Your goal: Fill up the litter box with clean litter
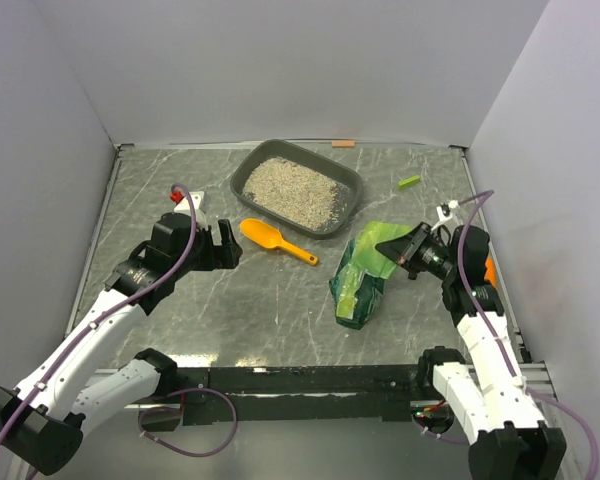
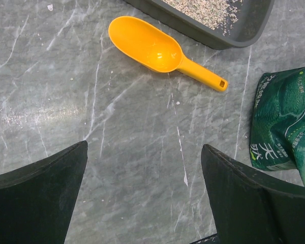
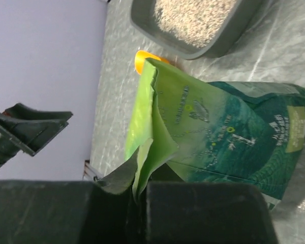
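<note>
The dark-grey litter box sits at the back middle of the table, holding a mass of beige-grey clean litter. A green glossy bag lies right of centre. My right gripper is shut on the bag's torn top edge. An orange scoop lies between box and left arm. My left gripper hovers open above bare table just left of the scoop, holding nothing.
A small green strip lies near the back right. A small orange tag rests at the back wall. White walls close in the table on three sides.
</note>
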You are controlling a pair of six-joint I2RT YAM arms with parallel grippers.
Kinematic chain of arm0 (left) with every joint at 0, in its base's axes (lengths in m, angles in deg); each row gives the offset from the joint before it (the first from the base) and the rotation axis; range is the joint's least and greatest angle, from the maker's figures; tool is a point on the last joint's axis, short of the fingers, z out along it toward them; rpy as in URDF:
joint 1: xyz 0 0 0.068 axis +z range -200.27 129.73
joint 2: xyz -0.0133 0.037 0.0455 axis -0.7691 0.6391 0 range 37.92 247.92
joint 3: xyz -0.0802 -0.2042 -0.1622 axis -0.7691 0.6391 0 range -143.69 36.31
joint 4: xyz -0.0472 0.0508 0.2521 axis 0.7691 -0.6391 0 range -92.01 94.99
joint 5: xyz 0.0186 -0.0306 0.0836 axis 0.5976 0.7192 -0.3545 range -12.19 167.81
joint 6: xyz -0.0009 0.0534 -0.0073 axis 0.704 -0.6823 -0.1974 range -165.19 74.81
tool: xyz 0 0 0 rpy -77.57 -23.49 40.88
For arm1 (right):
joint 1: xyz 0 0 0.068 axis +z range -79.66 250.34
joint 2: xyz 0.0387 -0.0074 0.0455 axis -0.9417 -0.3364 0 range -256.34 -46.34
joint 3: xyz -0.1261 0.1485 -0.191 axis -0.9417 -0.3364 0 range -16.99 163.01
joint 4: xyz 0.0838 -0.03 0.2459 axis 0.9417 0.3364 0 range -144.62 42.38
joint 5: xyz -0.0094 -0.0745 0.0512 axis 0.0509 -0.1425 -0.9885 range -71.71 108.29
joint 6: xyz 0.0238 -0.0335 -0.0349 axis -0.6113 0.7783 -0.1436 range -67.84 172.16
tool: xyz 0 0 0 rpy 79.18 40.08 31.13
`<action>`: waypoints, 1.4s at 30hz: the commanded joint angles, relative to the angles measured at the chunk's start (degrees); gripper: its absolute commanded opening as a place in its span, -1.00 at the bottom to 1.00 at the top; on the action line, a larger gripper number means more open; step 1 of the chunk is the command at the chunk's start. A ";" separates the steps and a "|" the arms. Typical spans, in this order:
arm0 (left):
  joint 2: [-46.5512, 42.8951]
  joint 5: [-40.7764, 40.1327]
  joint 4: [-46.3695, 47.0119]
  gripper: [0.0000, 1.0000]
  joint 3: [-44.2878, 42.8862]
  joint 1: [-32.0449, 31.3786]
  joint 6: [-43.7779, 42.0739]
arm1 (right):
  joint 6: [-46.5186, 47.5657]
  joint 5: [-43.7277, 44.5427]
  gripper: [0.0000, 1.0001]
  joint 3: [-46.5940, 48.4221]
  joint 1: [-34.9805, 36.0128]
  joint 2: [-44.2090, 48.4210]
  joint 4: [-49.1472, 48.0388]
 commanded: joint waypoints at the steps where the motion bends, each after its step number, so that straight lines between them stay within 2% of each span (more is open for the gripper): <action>1: -0.77 -0.78 0.22 0.94 -1.42 -0.18 0.28 | 5.09 2.48 -1.00 11.33 6.54 -2.42 1.99; 3: -0.42 -1.13 -0.48 0.94 -2.29 -0.18 0.54 | 8.25 5.12 -1.00 15.83 11.09 -5.48 5.16; 7: 0.90 -1.04 -3.73 0.94 -5.45 -0.18 1.42 | 14.32 4.68 -1.00 29.60 17.69 -12.35 11.04; 17: 1.52 -5.52 -12.26 0.94 -15.91 -0.18 1.07 | 29.35 18.83 -1.00 60.04 35.54 -26.49 33.37; 21: 0.20 -8.07 -13.23 0.94 -18.29 -0.18 1.42 | 33.31 22.79 -1.00 76.00 41.52 -33.35 40.75; 24: -1.21 -10.36 -12.96 0.94 -19.17 -0.18 1.60 | 36.91 22.53 -1.00 87.72 44.51 -40.64 46.29; 29: -1.30 -11.59 -14.10 0.94 -20.57 -0.18 1.42 | 44.02 14.02 -1.00 105.10 45.84 -54.07 50.25; 32: -1.82 -11.42 -13.85 0.94 -20.31 -0.18 0.99 | 47.36 8.32 -1.00 109.01 45.93 -59.01 48.95; 38: -4.46 -9.05 -13.23 0.94 -18.56 -0.18 -0.68 | 52.21 -0.49 -1.00 104.28 46.72 -62.09 41.13; 42: -6.83 -8.08 -12.88 0.94 -17.42 -0.18 -1.48 | 53.09 -5.76 -1.00 106.11 47.33 -65.70 39.01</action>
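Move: The litter box's middle lies about 21 cm ahead of the right hand, 18 cm to its left and 19 cm down. The litter bag, its lime top already pinched in these fingers, has its middle about 6 cm back, 3 cm left and 10 cm down; the yellow scoop lies some 6 cm ahead, 22 cm left and 20 cm down. From the left hand, the litter box is about 20 cm ahead, 16 cm right and 17 cm down. Keeping its pinch on the bag's lime top edge, the right hand carries the bag some 25 cm left, along the near side of the litter box, climbing about 19 cm and then sinking 6 or so, while the wrist swings roughly 60 degrees counter-clockwise and rolls its left side down. The open left hand, touching nothing, rises about 10 cm and shifts a little left, its fingers tipping slightly up. ##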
